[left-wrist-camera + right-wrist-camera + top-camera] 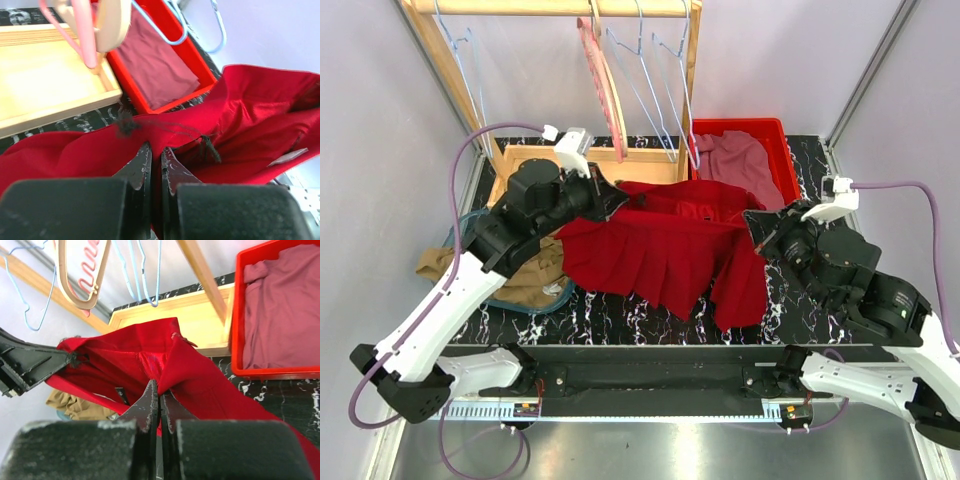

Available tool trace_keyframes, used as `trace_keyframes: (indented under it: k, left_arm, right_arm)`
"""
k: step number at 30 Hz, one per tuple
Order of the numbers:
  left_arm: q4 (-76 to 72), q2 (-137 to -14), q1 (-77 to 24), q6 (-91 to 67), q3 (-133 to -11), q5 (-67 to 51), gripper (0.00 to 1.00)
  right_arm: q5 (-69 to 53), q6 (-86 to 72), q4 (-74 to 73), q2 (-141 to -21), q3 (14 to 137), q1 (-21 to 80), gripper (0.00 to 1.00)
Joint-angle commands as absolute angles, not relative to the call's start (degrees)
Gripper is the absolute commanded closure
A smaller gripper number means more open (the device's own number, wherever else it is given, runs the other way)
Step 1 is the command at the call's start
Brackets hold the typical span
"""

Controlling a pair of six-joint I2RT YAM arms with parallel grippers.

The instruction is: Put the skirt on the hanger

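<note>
The red pleated skirt (660, 250) hangs spread between my two grippers, lifted off the black marble table, its hem drooping toward the front. My left gripper (610, 197) is shut on the waistband's left end, with red cloth pinched between its jaws (156, 155). At the right end my right gripper (757, 222) is likewise shut on the waistband (159, 390). The skirt (260, 115) opens between them, its inner lining showing (155, 362). A pink and wood hanger (595, 70) hangs on the rack rail behind the skirt, also seen from the wrists (85, 30) (80, 275).
Several blue wire hangers (650, 80) hang on the same wooden rack, whose base tray (620, 158) lies behind the skirt. A red bin (782, 150) holding mauve cloth (735, 160) stands at the back right. A tan garment (525, 280) lies in a blue basin at the left.
</note>
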State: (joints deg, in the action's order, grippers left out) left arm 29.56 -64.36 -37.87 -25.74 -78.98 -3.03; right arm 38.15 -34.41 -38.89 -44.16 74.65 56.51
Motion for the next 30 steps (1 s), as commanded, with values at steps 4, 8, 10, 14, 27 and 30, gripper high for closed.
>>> trace_keyframes:
  k: [4,8,10,14,27,30]
  left_arm:
    - [25.0,-63.6,-35.9,-21.8,-71.9,-5.8,1.00]
    - [24.7,-60.7,-35.9,-26.9,-61.8,3.0,1.00]
    - [23.8,-58.3,-35.9,-28.8,-54.6,6.8,1.00]
    - [18.7,-55.4,-35.9,-35.3,-43.4,9.3,1.00]
    - [17.0,-65.1,-35.9,-45.0,-32.2,21.3,1.00]
    - [19.4,-69.6,-35.5,-46.2,-33.4,25.9,1.00]
  right_arm:
    - [47.6,-34.1,-40.3,-39.5,71.3,55.2,1.00]
    - [41.4,-39.3,-41.7,-41.3,63.1,55.2,1.00]
    - [39.5,-43.3,-41.6,-42.4,59.5,55.3,1.00]
    - [34.3,-50.1,-39.9,-43.0,47.4,55.2,1.00]
    - [25.4,-54.2,-28.2,-51.7,36.3,55.2,1.00]
    - [24.8,-53.3,-26.0,-55.3,37.4,55.3,1.00]
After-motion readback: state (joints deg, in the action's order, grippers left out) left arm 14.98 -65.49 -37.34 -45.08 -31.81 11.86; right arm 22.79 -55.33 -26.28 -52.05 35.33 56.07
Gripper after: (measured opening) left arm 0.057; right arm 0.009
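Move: The bare table patch where the held skirt is to be laid has its middle some 34 cm below the left hand, level with it fore and aft and about 9 cm to its right; from the right hand it is roughly 37 cm down, 4 cm ahead and 14 cm left. The clothes tub stands about 30 cm left of the left hand and 6 cm ahead, the rack base 23 cm ahead and 9 cm left. The red bin lies about 28 cm ahead of the right hand, 5 cm to its right. Down together, fast and then easing, both hands bring the skirt about 30 cm towards the table in front of the rack, after a last centimetre or so of drift to the right that turns into a leftward shift of some 8 cm. Both keep their waistband corners pinched and tip their fingers down around 30 degrees; the left also swings counter-clockwise. ##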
